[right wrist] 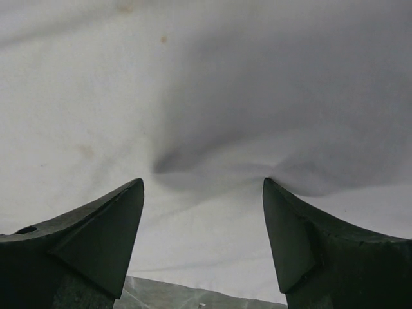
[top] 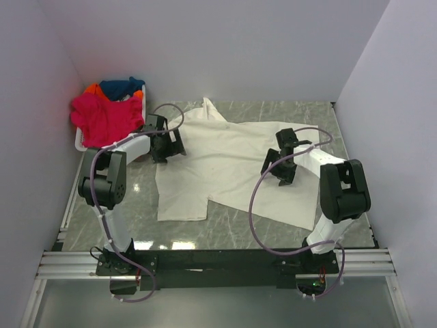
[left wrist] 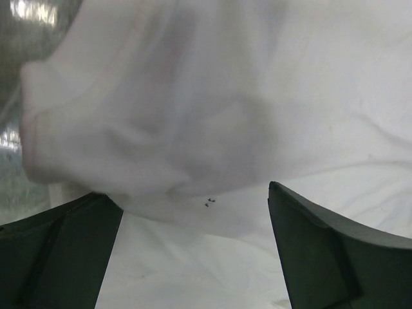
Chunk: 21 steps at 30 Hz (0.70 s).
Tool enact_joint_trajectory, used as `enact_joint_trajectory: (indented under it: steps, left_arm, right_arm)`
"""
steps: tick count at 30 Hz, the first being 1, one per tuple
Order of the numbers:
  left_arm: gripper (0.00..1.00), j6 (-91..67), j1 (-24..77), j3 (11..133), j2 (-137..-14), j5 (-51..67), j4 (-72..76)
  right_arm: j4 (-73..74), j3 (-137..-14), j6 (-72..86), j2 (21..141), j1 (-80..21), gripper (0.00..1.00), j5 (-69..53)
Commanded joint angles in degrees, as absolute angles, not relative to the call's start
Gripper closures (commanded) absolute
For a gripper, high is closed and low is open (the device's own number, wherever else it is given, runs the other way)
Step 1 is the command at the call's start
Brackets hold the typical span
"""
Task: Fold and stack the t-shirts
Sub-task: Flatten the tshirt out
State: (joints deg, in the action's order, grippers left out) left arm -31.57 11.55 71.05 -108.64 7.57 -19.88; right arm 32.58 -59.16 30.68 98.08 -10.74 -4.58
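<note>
The cream t-shirt (top: 225,164) lies spread and rumpled over the middle of the table. My left gripper (top: 167,147) hangs over its left edge, open. In the left wrist view the left gripper (left wrist: 190,190) has its jaws wide apart over a humped fold of the cream t-shirt (left wrist: 193,109), gripping nothing. My right gripper (top: 280,171) is over the shirt's right part, open. In the right wrist view the right gripper (right wrist: 202,181) touches the cream t-shirt (right wrist: 206,84) with both tips, a wrinkle between them. Pink (top: 102,119), dark blue (top: 123,87) and orange (top: 92,89) t-shirts lie heaped at back left.
The heaped shirts sit in a white plastic basket (top: 79,144) in the back left corner, close to the left arm. White walls close in the left, back and right sides. Grey marble table (top: 136,205) shows in front of the shirt. Each arm carries a looping cable.
</note>
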Motion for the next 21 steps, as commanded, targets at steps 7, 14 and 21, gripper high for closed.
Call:
enact_joint_trajectory:
  steps: [7, 14, 21]
  left_arm:
    - [0.01, -25.4, 10.5, 86.4, -121.9, 5.0, -25.0]
    - [0.01, -23.3, 10.6, 96.9, -123.6, 6.1, -27.5]
    - [0.01, -24.7, 11.6, 89.7, -106.9, 5.0, -26.0]
  right_arm:
    - [36.8, -72.2, 30.9, 107.2, -10.7, 0.19, -1.3]
    - [39.9, -80.9, 29.4, 111.2, -10.7, 0.19, -2.5]
    - [40.0, -84.5, 27.1, 107.7, -10.9, 0.20, -5.5]
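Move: The off-white t-shirt lies spread under both open grippers. Its middle is about 19 cm right of the left hand and 5 cm nearer the base; its far edge runs about 11 cm straight ahead of that hand, and the red shirt in the basket is some 19 cm left and 12 cm ahead. From the right hand, the t-shirt's middle lies 12 cm left and 2 cm ahead, its near right corner 20 cm back and 10 cm right. Keep both grippers open and low, fingertips dragging on the t-shirt, and push the cloth forward together, each about 8 cm, towards its far edge. Then raise both some 2 to 3 cm to come free of the cloth, the left going almost straight up, the right still easing forward. ##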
